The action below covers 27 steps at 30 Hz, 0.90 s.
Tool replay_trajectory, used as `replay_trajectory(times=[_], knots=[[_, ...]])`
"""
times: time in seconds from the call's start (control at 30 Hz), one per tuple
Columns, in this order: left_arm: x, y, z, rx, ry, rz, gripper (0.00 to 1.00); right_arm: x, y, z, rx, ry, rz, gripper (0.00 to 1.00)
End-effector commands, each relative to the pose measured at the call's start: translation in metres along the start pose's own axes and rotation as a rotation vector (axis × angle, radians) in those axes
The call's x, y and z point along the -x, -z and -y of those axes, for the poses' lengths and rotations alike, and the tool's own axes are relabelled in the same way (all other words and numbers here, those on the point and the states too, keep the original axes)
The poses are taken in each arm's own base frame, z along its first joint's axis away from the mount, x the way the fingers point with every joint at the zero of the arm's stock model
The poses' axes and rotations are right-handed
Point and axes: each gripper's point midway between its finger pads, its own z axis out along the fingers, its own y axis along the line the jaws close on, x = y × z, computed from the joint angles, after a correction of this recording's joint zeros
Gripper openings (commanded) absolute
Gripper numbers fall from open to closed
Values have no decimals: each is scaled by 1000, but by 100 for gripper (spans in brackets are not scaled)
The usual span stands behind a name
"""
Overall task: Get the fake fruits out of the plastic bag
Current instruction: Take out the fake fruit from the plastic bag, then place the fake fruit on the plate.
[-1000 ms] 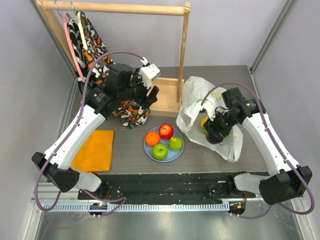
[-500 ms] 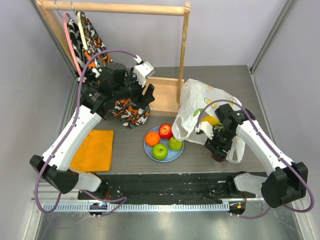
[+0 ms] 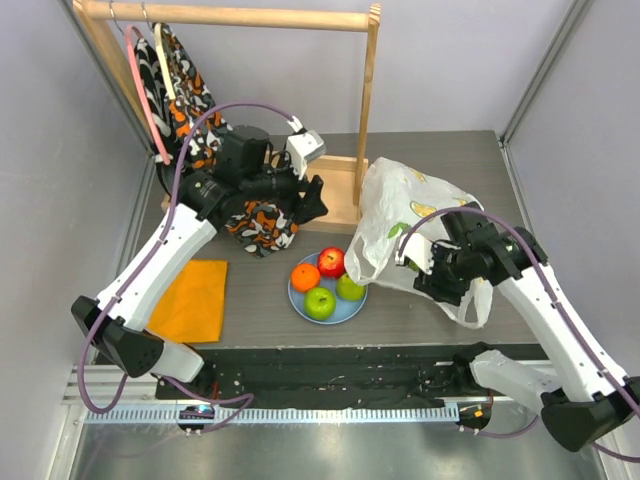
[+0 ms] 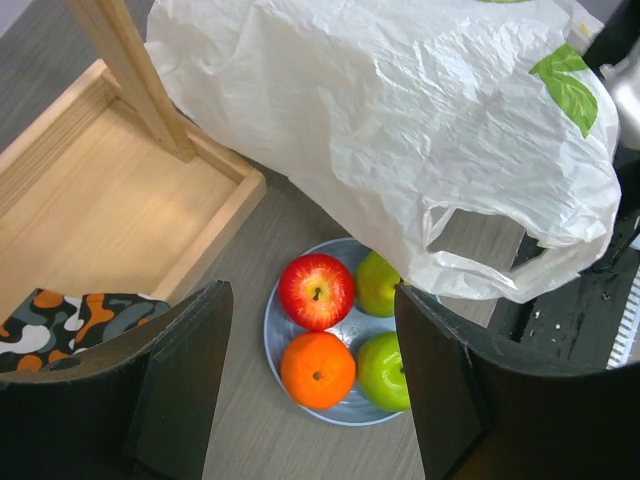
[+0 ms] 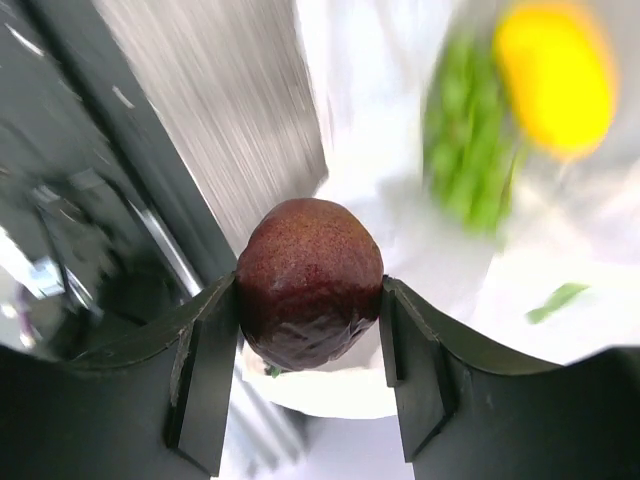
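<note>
My right gripper point(image 5: 308, 300) is shut on a dark purple plum point(image 5: 308, 282) and holds it just outside the plastic bag point(image 3: 405, 205), near the bag's front right side point(image 3: 432, 282). In the right wrist view, a yellow mango point(image 5: 555, 75) and green grapes point(image 5: 465, 150) show blurred against the white bag. An orange point(image 3: 305, 276), red apple point(image 3: 331, 261), green apple point(image 3: 320, 302) and green pear point(image 3: 350, 288) lie on the light-blue plate point(image 3: 297, 300). My left gripper point(image 3: 316, 200) is open and empty, hovering above the plate point(image 4: 272, 335) and beside the bag point(image 4: 400, 130).
A wooden clothes rack point(image 3: 368, 110) with a patterned garment point(image 3: 262, 225) stands at the back; its tray-like base point(image 4: 110, 200) lies left of the bag. A folded orange cloth point(image 3: 190, 298) lies at the left. A black rail point(image 3: 330, 365) runs along the near edge.
My right gripper has come out of the bag with the plum, dipped toward the near edge, then lifted a little. The bag shifted and spread. My left arm swung slightly right.
</note>
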Motion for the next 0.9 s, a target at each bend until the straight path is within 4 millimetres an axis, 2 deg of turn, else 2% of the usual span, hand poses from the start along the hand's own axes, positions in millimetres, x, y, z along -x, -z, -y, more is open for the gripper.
replay_trajectory(times=[0.0, 0.07, 0.13, 0.23, 0.33, 0.4, 0.47, 0.6, 0.67, 0.7, 0.83, 0.87], knots=[[23, 12, -4, 35, -59, 66, 70, 28, 17, -66, 261, 19, 102, 55], [20, 12, -5, 37, -60, 61, 70, 44, 7, -85, 360, 50, 122, 52], [19, 15, -7, 53, -63, 61, 70, 45, -4, -95, 397, 70, 110, 54], [20, 21, -10, 75, -66, 65, 70, 40, -14, -102, 456, 75, 60, 53], [22, 26, -11, 85, -69, 70, 70, 20, -19, -117, 502, 112, -17, 51], [24, 30, -12, 96, -74, 76, 70, 15, -18, -119, 471, 170, -19, 50], [23, 34, -15, 117, -87, 76, 70, 32, -18, -112, 429, 188, 31, 51], [15, 42, -29, 168, -73, 67, 70, 94, -9, -101, 410, 208, 156, 52], [17, 44, -35, 182, -12, 87, 70, 112, -14, -102, 450, 239, 158, 53], [17, 49, -43, 193, 22, 101, 70, 127, -9, -103, 454, 272, 183, 54], [22, 60, -54, 215, 80, 150, 70, 149, -31, -111, 488, 371, 125, 53], [20, 62, -55, 220, 89, 149, 70, 155, -44, -103, 438, 400, 106, 52]])
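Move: The right hand already holds the dark red fruit; the blue plate lies about 24 cm to its left, 6 cm ahead and some 14 cm below. On the plate, the nearer pale-green fruit is about 18 cm left and 6 cm ahead, with the green apple 26 cm left and 3 cm ahead. The plastic bag's middle is roughly 20 cm ahead and 1 cm left. For the left hand, the plate is about 6 cm back, 4 cm right and 28 cm below. Keeping its grip on the dark red fruit, the right hand swings left and back away from the bag, rising slightly at first and dipping a few centimetres, then comes up again and carries on left and a little forward towards the plate, about 16 cm left in all, while the wrist turns some 25 degrees counter-clockwise and tips. The empty left hand stays open and draws off about 6 cm to the left, with a little forward and up, away from the plate. ##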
